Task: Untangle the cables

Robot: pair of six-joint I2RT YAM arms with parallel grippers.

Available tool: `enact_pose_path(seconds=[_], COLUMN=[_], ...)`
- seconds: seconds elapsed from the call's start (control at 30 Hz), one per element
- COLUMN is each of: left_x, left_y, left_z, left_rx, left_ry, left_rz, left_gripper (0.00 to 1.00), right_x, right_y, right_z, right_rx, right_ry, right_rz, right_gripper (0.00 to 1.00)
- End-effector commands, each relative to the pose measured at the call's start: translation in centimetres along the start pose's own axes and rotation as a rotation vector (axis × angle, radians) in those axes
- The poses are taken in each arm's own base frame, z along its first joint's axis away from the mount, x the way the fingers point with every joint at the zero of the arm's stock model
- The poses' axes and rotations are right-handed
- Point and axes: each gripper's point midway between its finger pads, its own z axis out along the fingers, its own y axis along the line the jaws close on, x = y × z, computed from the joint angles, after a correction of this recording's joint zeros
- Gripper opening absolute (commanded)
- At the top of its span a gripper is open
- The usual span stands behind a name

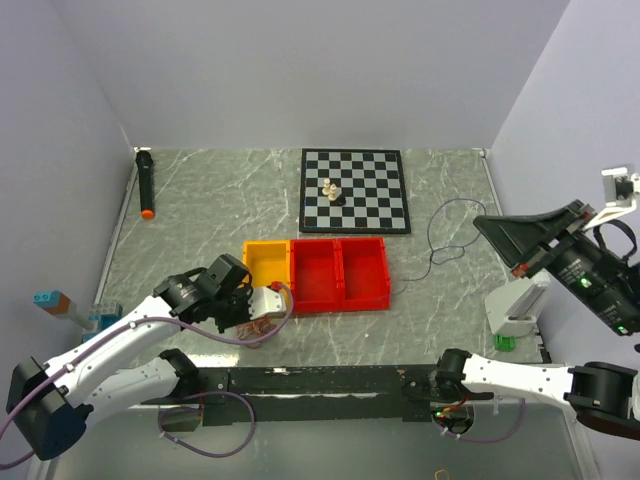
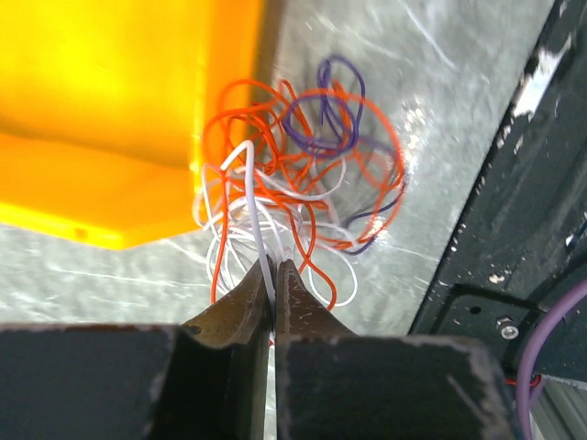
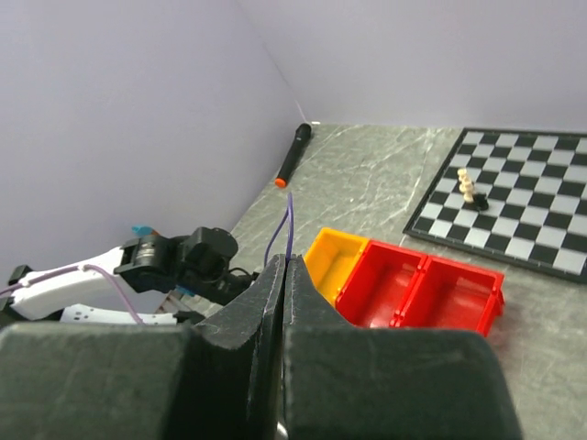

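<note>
The cables (image 2: 303, 174) lie as a tangle of orange, white and purple wires on the marble table, right beside the yellow bin (image 2: 110, 110). In the top view the bunch (image 1: 262, 328) sits just in front of that bin (image 1: 266, 262). My left gripper (image 2: 275, 268) is low over the near side of the tangle (image 1: 266, 312), shut on a white cable that runs up between the jaws. My right gripper (image 3: 287, 261) is raised at the right side (image 1: 480, 220), shut on a thin purple cable (image 3: 290, 220) that loops out above its tips. That cable (image 1: 440, 250) hangs in loops above the table.
Two joined red bins (image 1: 340, 272) stand right of the yellow one. Behind them lies a chessboard (image 1: 355, 190) with a few pieces (image 1: 332, 190). A black microphone with an orange end (image 1: 146, 185) lies far left. A white and green object (image 1: 515, 315) stands at the right, and a black rail (image 1: 320, 380) runs along the near edge.
</note>
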Motion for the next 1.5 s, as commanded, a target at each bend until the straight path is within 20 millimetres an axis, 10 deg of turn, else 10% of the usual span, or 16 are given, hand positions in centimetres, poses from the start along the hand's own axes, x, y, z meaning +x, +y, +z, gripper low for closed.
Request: enact_pose_path(seconds=[0.0,0.83,1.47], left_x=[-2.0,-1.2,-1.1], left_y=[1.3,1.0,1.3], left_z=[-1.6,-2.6,-3.0], left_rx=[-0.048,-0.065,-0.076], left_ry=[-0.067,-0.102,-0.102], left_rz=[0.008,0.008,0.015], left_gripper=[0.08,0.11,0.09], right_x=[-2.3,1.4,5.6], right_y=[2.2,2.1,-3.0], right_z=[1.7,10.3,15.4], right_rx=[-0.053,0.087,0.221], right_ry=[-0.066,-0.032,0.062], right_rz=[-0.054,-0.255,-0.307], right_gripper=[0.0,0.0,0.0])
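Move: The purple cable hangs from the right fingers, about 50 cm above the table. The middle of the chessboard lies some 36 cm ahead of that hand and 9 cm to its left; the red bins' middle is about 12 cm ahead and 14 cm left. The tangle sits just under the left hand, some 3 cm to its right and 5 cm down, with the yellow bin's middle about 10 cm ahead of that hand and 3 cm to its right. The purple cable, still pinched in the right hand's shut fingers, is carried high through the air towards the chessboard: about 12 cm forward and 9 cm left, rising slightly at first and then sinking, to end some 6 cm lower. The wrist rolls its left side down and swings clockwise, some 20 degrees in all. The left hand keeps its pinch on the tangle's white strand, easing up about 2 cm and then holding. ##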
